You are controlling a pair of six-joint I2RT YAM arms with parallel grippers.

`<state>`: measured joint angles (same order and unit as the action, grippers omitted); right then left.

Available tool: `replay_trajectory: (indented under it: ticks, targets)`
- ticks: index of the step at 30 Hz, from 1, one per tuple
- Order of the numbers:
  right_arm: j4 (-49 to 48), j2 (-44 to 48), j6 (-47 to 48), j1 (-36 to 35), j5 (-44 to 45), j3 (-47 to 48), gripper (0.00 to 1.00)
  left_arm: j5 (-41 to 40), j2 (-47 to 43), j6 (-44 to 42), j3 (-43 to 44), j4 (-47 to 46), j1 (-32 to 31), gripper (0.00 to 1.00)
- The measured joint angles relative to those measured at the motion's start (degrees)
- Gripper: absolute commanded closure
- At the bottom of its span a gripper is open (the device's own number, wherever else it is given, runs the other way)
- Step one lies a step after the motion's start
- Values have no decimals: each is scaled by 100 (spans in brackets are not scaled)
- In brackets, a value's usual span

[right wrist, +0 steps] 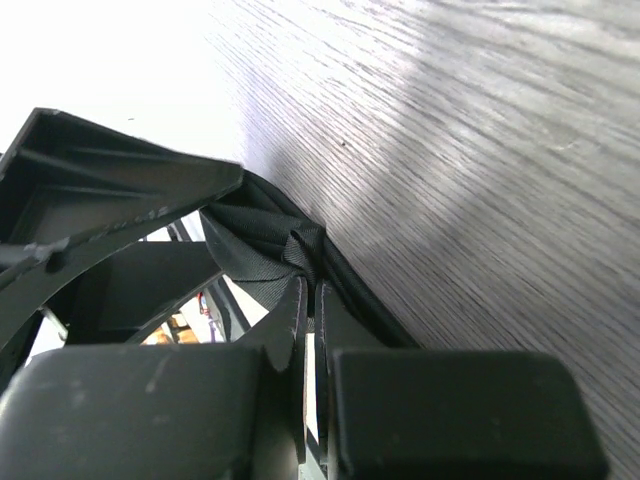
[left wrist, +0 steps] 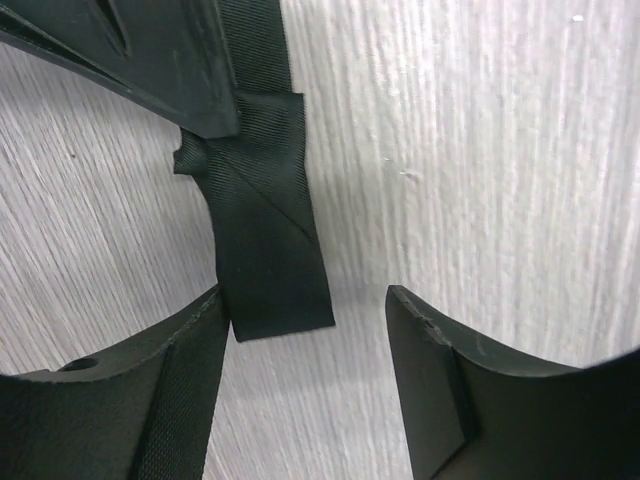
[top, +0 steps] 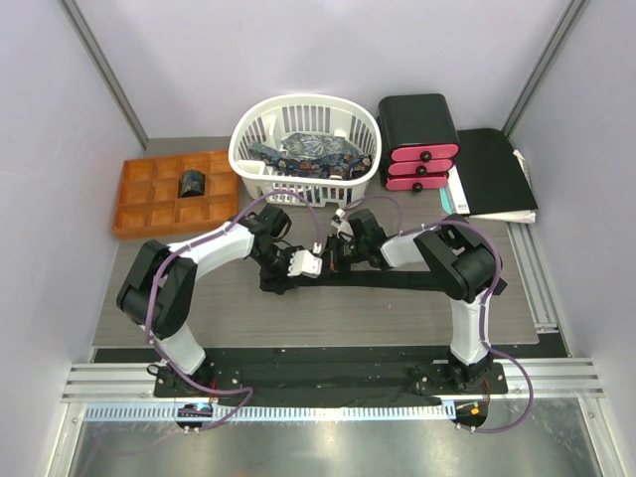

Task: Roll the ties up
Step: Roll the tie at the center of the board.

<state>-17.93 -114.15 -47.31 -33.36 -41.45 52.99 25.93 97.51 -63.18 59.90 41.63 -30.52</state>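
Observation:
A plain black tie (top: 397,281) lies stretched across the table in front of both arms. Its narrow end (left wrist: 265,250) is folded over on itself. My left gripper (left wrist: 305,300) is open around that end, the fabric lying by its left finger and not clamped; it also shows in the top view (top: 316,266). My right gripper (right wrist: 310,290) is shut on a pinch of the black tie (right wrist: 265,250) at the fold, low on the table, right beside the left one (top: 336,256). Patterned dark blue ties (top: 310,152) lie in the basket. A rolled dark tie (top: 191,184) sits in the orange tray.
A white basket (top: 248,134) stands at the back centre. An orange compartment tray (top: 149,214) is at the back left. A black box with pink drawers (top: 419,139) and a flat black folder (top: 494,171) are at the back right.

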Motion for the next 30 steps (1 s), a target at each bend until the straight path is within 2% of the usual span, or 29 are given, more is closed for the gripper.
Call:
replay_trajectory:
  ticks: [3, 4, 7, 20, 30]
  targets:
    - [52, -17, 63, 0, 17, 35, 99, 0, -127, 87, -72, -20, 2, 48]
    - [68, -24, 76, 0, 17, 52, 99, -2, -129, 142, -72, -59, 4, 55]
    - [127, -26, 114, 0, 26, 81, 99, -52, -127, 315, -70, -168, 9, 62]
    - [131, -61, 114, 0, 44, 125, 99, 122, -68, 916, 389, -212, -42, 65]
    - [125, -61, 63, 7, 46, 125, 99, 190, 557, 1333, 822, -310, -542, 67]
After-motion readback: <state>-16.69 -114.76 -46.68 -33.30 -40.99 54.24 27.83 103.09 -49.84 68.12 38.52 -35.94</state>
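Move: The folded start of the tie, pinched in the right gripper's fingertips, lies about 8 cm to the left hand's right, 2 cm ahead and roughly 2 cm below; its loose tail end lies right under the left hand's fingers. The flat length of the tie runs on rightward, its middle some 35 cm right and 1 cm ahead; the basket stands about 30 cm ahead and 8 cm right. For the right hand, the fold is already at its tips. The tie's loose end gets worked towards the fold: the left fingers, wide open around the tail, close about halfway, then the hand arcs about 6 cm right along the tie, rising some 3 cm and dipping again, its fingertips ending around the bunched cloth close by the right fingertips. The right hand stays put, shut, keeping its pinch on the fold. ##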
